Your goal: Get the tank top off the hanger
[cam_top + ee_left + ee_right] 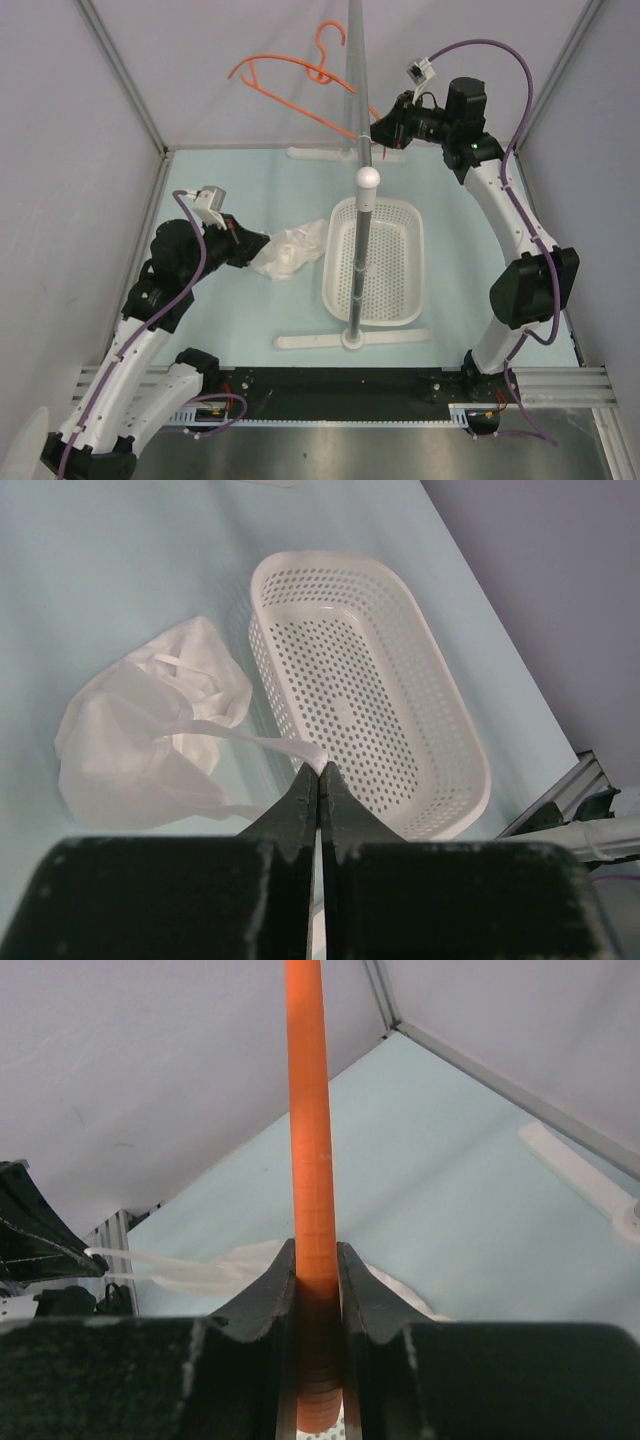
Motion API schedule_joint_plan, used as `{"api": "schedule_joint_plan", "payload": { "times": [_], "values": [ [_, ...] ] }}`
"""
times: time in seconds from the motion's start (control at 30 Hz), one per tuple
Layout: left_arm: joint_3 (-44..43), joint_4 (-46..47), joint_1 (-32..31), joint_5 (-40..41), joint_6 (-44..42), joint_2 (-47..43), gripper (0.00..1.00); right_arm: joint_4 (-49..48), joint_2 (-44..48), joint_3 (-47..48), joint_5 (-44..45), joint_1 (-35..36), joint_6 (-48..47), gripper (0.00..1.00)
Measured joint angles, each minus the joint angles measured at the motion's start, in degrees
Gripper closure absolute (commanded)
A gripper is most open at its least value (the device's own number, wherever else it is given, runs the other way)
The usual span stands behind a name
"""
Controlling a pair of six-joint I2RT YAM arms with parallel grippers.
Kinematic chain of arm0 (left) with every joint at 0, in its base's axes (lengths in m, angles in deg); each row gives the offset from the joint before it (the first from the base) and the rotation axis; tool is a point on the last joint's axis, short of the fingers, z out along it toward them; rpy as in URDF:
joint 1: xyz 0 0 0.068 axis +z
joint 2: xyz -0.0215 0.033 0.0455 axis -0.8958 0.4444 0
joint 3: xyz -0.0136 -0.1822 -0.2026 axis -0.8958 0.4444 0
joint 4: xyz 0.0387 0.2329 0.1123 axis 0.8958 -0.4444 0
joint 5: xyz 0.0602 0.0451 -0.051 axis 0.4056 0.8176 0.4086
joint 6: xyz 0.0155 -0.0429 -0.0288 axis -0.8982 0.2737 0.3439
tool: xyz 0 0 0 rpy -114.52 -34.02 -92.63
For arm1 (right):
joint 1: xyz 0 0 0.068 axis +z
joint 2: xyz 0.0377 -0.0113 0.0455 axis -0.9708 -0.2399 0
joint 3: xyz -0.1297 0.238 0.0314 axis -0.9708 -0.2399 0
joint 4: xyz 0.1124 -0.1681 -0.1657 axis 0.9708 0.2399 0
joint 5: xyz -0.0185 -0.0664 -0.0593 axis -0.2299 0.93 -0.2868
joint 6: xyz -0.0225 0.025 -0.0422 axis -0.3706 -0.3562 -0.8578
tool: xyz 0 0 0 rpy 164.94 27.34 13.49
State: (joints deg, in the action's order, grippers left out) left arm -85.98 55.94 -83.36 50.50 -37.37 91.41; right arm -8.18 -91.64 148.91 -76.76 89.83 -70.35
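The white tank top [290,250] lies crumpled on the table left of the basket, off the hanger. My left gripper [264,248] is at its left edge. In the left wrist view the gripper [320,768] is shut on a thin strap of the tank top [140,740]. The orange hanger [290,80] is bare and high at the back, its hook beside the pole. My right gripper [376,130] holds its right arm. In the right wrist view the gripper [317,1255] is shut on the hanger [308,1140].
A white perforated basket [372,203] stands mid-table, also in the left wrist view [330,560]. A grey pole with a white ball [369,178] rises over it on white feet [300,341]. Walls close in at back, left and right.
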Motion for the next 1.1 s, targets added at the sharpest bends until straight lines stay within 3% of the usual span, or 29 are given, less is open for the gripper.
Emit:
{"api": "schedule_joint_plan", "payload": {
  "times": [0.67, 1.1],
  "values": [
    [0.1, 0.6, 0.0, -1.6, 0.0, -0.6, 1.0, -11.1, -3.5, 7.2, 0.4, -1.1, 9.9, 1.0],
    [-2.8, -1.5, 0.0, -4.0, 0.5, -1.3, 1.0, -14.3, -3.5, 5.3, 1.3, -2.8, 12.8, 1.0]
  ]
}}
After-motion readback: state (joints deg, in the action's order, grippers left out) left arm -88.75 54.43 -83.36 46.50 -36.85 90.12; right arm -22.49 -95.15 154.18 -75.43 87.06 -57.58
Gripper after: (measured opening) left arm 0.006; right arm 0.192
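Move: Some 5 cm to the right hand's left, roughly 8 cm ahead and 15 cm up, is the stretch of grey rail that the held hanger's hook goes to; the hook itself is about 10 cm left, 8 ahead and 12 above. The basket lies around 9 cm back and 1 left, 36 below. From the left hand, the tank top's body is about 14 cm ahead, 6 right and 26 below. Raising the orange hanger by its right end, still pinched, the right hand climbs about 6 cm and works some 3 cm forward, carrying the hook up across the rail; it first edges left, then draws back right about 2 cm and starts to sink, rolling its left side up some 10 degrees. The left hand keeps the straps pinched, almost still, then lifts about 2 cm. ##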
